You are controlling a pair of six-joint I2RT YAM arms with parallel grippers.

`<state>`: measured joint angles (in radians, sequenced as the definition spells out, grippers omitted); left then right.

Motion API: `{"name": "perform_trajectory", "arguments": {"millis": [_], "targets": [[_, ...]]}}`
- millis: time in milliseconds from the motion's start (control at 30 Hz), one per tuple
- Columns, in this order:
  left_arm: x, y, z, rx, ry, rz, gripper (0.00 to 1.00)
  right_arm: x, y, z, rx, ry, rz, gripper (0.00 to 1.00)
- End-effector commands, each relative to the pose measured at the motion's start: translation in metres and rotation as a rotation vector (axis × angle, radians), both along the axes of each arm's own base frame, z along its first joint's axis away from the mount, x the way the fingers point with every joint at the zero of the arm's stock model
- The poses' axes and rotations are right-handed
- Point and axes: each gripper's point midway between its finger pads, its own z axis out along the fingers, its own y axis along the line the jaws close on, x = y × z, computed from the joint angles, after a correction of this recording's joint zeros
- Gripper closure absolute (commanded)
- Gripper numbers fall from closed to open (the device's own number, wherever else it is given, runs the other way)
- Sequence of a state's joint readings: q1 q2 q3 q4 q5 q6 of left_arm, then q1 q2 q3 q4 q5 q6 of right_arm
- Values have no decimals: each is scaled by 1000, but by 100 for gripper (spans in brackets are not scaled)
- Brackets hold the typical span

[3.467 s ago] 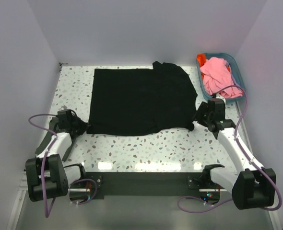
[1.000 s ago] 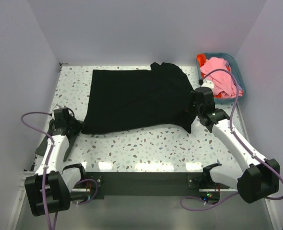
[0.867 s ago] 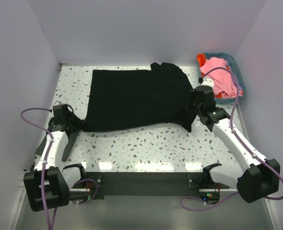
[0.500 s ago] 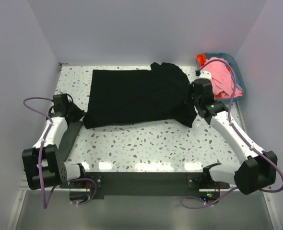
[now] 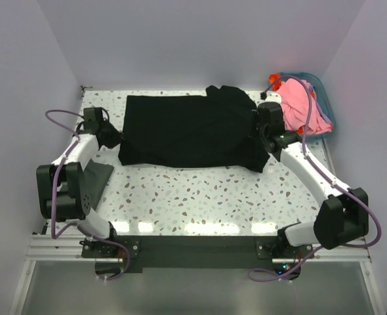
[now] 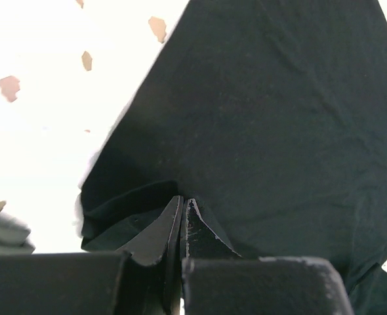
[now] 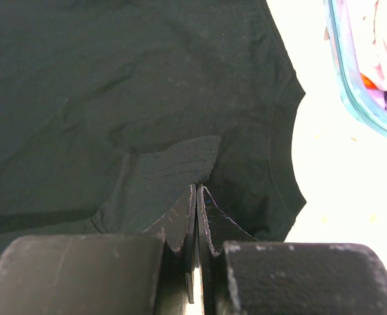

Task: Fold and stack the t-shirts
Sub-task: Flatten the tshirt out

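Observation:
The large black t-shirt lies spread over the far half of the speckled table, with its near edge drawn back. My left gripper is shut on the shirt's left near corner, and in the left wrist view its jaws pinch the dark cloth. At the shirt's right side my right gripper is also shut. The right wrist view shows it holding a folded-over flap of the same cloth. A pink t-shirt and an orange-red one lie bunched in the basket.
The teal plastic basket stands at the far right corner, and its rim shows in the right wrist view. A dark grey flat piece lies by the left arm. Walls close in the table on three sides.
Both grippers have travelled toward the far side, now both shut on the black t-shirt. Its near edge has been pulled back from the middle of the table, so the shirt covers less ground.

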<state>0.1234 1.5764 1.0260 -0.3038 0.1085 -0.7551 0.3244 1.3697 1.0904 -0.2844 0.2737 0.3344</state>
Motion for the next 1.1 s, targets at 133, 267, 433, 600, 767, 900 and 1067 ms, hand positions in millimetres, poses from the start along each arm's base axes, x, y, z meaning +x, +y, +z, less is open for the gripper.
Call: {"name": "perform_trajectory", "arguments": {"millis": [133, 267, 433, 600, 767, 900, 1067], "targets": [[40, 1, 9, 56, -19, -21, 96, 31, -2, 34, -6, -112, -28, 100], [47, 0, 4, 61, -1, -35, 86, 35, -1, 33, -2, -108, -25, 100], [29, 5, -7, 99, 21, -11, 75, 29, -1, 34, 10, -111, -22, 100], [10, 4, -20, 92, 26, 14, 73, 18, -3, 31, 31, -117, -20, 100], [16, 4, -26, 94, 48, 7, 73, 14, -1, 24, 40, -106, -10, 100], [24, 10, -34, 126, 79, 12, 73, 12, 2, 23, 55, -106, -1, 100], [30, 9, -45, 130, 102, 4, 73, 13, 2, 21, 57, -101, 0, 100]]}}
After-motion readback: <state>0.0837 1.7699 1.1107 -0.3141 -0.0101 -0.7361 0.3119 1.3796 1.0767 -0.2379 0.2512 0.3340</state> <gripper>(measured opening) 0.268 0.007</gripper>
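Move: The left hand already grips the black t-shirt near its near-left corner, which lies some 7 cm back and 2 cm left of the fingers; the shirt's middle is about 23 cm right, 3 cm ahead and 7 cm below. The grey cloth lies roughly 17 cm back and 14 cm left. From the right hand, holding the sleeve end, the shirt's middle is about 21 cm left, 2 cm ahead and 16 cm down, the basket about 18 cm right and 11 cm ahead. Forward first, the left hand carries the gripped hem of the black t-shirt about 3.5 cm while its fingers begin to open and let go. It draws back by as much as it sinks towards the table, then edges forward again, ending some 5 cm lower with the fingers tipped a little steeper and partly open. The right hand keeps its pinch on the sleeve end, easing about 2 cm forward and mostly back. ##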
